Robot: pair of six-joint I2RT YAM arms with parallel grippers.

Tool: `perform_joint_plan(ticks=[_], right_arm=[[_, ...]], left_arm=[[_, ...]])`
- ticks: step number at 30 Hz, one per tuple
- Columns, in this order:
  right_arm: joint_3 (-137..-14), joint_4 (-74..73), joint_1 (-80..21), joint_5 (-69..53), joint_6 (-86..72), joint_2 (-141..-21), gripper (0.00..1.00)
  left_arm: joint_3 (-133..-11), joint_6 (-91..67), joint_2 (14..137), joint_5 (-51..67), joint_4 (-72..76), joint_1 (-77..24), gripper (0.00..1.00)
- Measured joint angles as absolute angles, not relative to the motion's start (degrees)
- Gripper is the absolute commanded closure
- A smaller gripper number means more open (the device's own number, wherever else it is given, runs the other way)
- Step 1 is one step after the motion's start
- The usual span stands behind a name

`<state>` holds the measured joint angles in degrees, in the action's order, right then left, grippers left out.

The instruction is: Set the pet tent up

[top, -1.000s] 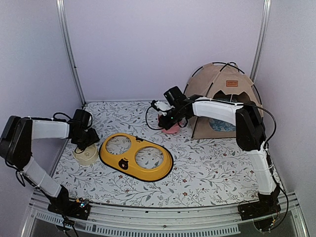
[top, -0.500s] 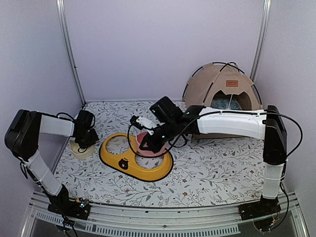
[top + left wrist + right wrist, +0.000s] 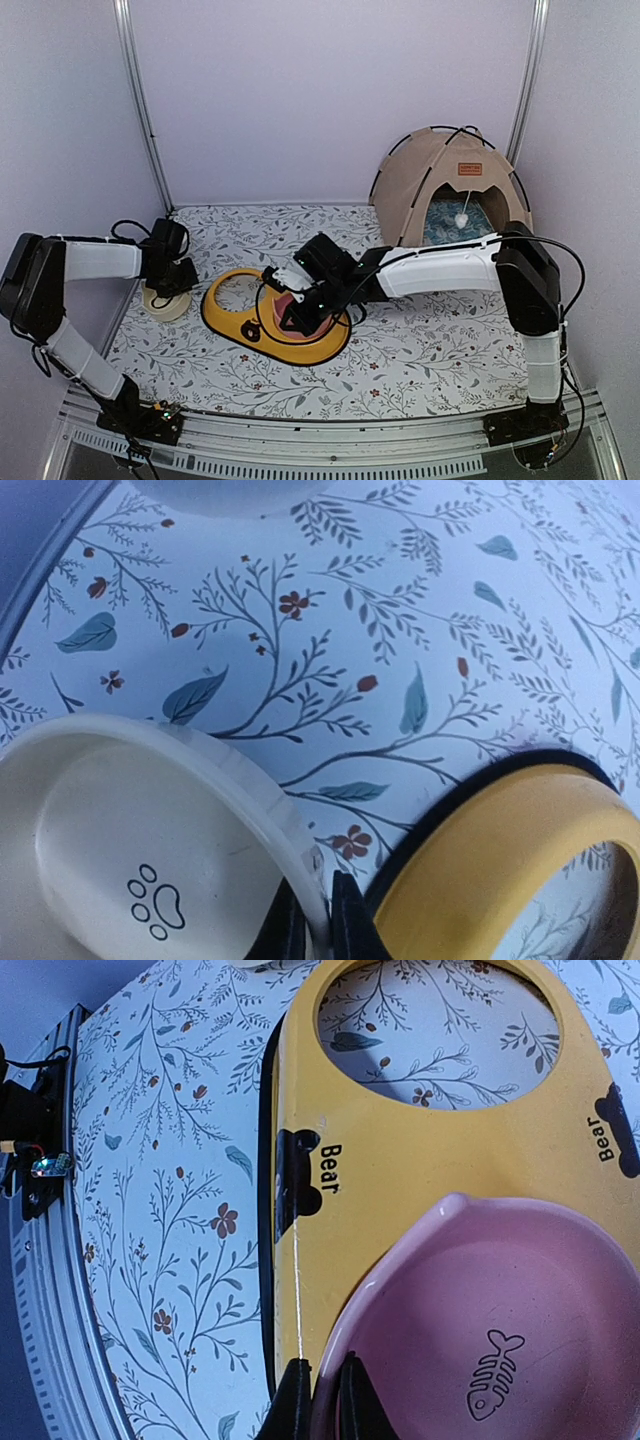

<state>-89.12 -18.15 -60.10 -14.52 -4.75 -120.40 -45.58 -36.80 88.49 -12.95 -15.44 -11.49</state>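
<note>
The pet tent (image 3: pixel 440 180) stands upright at the back right, tan with black crossing poles, a brown label and a white pom-pom (image 3: pixel 463 217) hanging in its doorway. Both grippers are away from it. My left gripper (image 3: pixel 165 288) (image 3: pixel 318 910) is shut on the rim of a cream paw-print bowl (image 3: pixel 158 306) (image 3: pixel 120 860) on the mat at the left. My right gripper (image 3: pixel 300 312) (image 3: pixel 322 1375) is shut on the rim of a pink fish-print bowl (image 3: pixel 287 302) (image 3: pixel 490 1330), held over the right hole of the yellow feeder (image 3: pixel 235 318) (image 3: pixel 430 1150).
A blue patterned cushion (image 3: pixel 445 225) lies inside the tent. The feeder's left hole (image 3: pixel 238 294) shows the floral mat through it. In the left wrist view the feeder's rim (image 3: pixel 500 860) sits just right of the cream bowl. Frame posts stand at both back corners.
My right arm swung toward the front from beside the tent, carrying the pink bowl to the feeder's right hole. My left gripper closed on the cream bowl's rim.
</note>
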Motion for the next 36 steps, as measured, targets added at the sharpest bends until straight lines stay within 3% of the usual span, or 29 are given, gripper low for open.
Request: perform_joint_plan(ticks=[14,16,20,23,28,36], right_arm=[[-85.4,-13.2,-53.0,-8.4,3.9,-121.1,1.0],[-85.1,-12.6,-52.6,-8.4,5.1,-121.1,0.91],[-84.9,-12.2,-52.5,-8.6,5.7,-121.1,0.56],[-84.3,-12.5,-52.3,-8.6,5.3,-120.3,0.39],[-83.2,-14.3,-52.0,-7.6,3.8,-116.2,0.26],[-81.9,-14.2,-51.9,-5.9,-0.5,-105.9,0.16]], left_arm=[[-51.0,-28.8,81.9,-13.8,-23.8,-33.9,1.0],[-53.2,-26.9,82.3,-14.0,-24.2,-36.5,1.0],[-57.2,-22.7,84.4,-13.3,-23.8,-39.2,1.0],[-59.7,-19.6,87.5,-12.2,-23.1,-39.7,1.0],[-66.2,-13.8,95.7,-11.3,-22.1,-39.7,1.0],[-76.1,-9.1,109.8,-9.6,-19.3,-39.0,1.0]])
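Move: My left hand, pinching the cream bowl's rim, has the stand's empty left ring about 14 cm to its right, 1 cm back and 6 cm below. The right ring lies roughly 28 cm right and 8 cm back; the white bowl is some 13 cm ahead and 4 cm left. My right hand grips the pink bowl's near rim, with the right ring's middle about 4 cm ahead, 2 cm right and 5 cm below. The left ring is some 14 cm left and 9 cm ahead of that hand. With my right hand I press the pink bowl against the yellow stand and shove both about 8 cm forward and some 5 cm right, sinking a little, then open my fingers and rise clear of the rim. Meanwhile my left hand keeps its pinch and swings the cream bowl 25 cm right in an arc, up and slightly back, then forward and down, turning about 50 degrees clockwise towards the left ring. ##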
